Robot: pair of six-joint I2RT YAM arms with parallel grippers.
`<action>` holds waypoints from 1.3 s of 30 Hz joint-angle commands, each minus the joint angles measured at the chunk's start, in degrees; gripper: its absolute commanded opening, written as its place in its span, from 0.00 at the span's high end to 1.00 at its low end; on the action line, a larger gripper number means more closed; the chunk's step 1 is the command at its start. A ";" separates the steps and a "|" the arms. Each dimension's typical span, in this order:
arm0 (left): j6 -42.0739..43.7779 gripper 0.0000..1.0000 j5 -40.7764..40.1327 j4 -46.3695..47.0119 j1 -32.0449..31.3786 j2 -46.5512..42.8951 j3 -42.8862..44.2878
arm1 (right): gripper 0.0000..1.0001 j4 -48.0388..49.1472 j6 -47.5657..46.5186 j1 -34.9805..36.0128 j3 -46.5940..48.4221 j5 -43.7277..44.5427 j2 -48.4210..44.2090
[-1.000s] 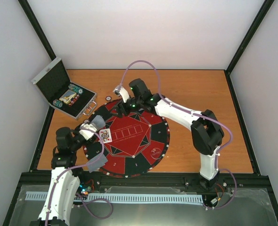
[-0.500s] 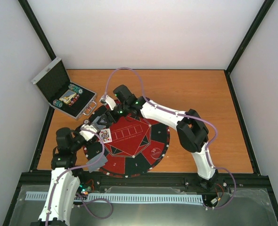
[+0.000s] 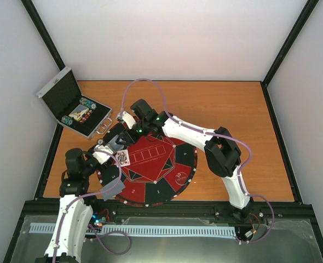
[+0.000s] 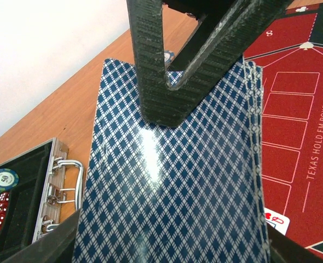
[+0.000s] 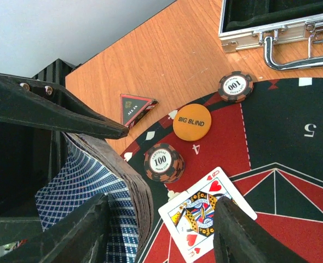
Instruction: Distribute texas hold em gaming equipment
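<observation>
My left gripper [image 4: 172,244] is shut on a deck of blue-diamond-backed playing cards [image 4: 172,181], held up over the left edge of the round poker mat [image 3: 161,164]. My right gripper [image 3: 123,137] hovers at the deck's far end, jaws apart. One finger [image 5: 79,235] is over the deck's back [image 5: 90,175], the other over a face-up queen of hearts [image 5: 205,216] lying on the mat. Nearby lie two "100" chips [image 5: 162,162] [image 5: 235,86], an orange BIG BLIND button [image 5: 191,121] and a dark triangular marker [image 5: 135,108].
The open silver case [image 3: 74,104] sits on the wooden table at the back left, with chips [image 4: 1,178] inside and its handle [image 5: 298,52] facing the mat. Black frame rails border the table.
My right arm has swung left from the mat's back edge to the deck held by my left gripper, and its jaws have narrowed. The left arm and deck have stayed put.
</observation>
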 commanded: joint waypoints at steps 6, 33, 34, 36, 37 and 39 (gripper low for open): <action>-0.20 0.44 1.25 2.35 0.21 -0.57 1.00 | 0.60 -3.69 -1.88 -0.07 1.60 2.39 -2.40; -0.55 0.44 1.23 2.88 0.19 -0.45 0.79 | 0.97 -6.94 -5.25 -0.13 2.49 5.10 -7.82; -0.58 0.44 1.23 2.88 0.21 -0.40 0.84 | 0.97 -6.94 -5.35 -0.13 2.48 5.02 -8.19; -0.58 0.44 1.24 2.88 0.19 -0.40 0.85 | 0.97 -6.75 -5.57 -0.13 2.46 4.73 -8.98; -0.64 0.44 1.19 2.88 0.21 -0.44 0.89 | 0.97 -6.57 -5.74 -0.20 2.45 4.61 -9.33; -0.69 0.44 1.17 2.88 0.21 -0.46 0.94 | 0.97 -6.50 -5.95 -0.37 2.46 4.31 -10.21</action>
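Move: The right hand, one finger already on the back of the deck, goes for the top card, whose middle is about 2 cm back and 2 cm left of it, roughly 1 cm below. Some 14 cm below this hand, the face-up queen lies about 7 cm back and 1 cm left, the Big Blind disc 5 cm back and 10 cm left. From the left hand, which holds the deck, the top card's middle is some 3 cm ahead, 2 cm right. The right hand shuts its half-open fingers fully, pinching the top card at the far end of the deck, and as they close it already begins to rise, gaining speed at the end to about 4.5 cm up, with some 2 cm to the right away from the left hand and barely any tilt. The left hand stays in place throughout and keeps its grip on the rest of the deck, so that the card is drawn off upward against it. ##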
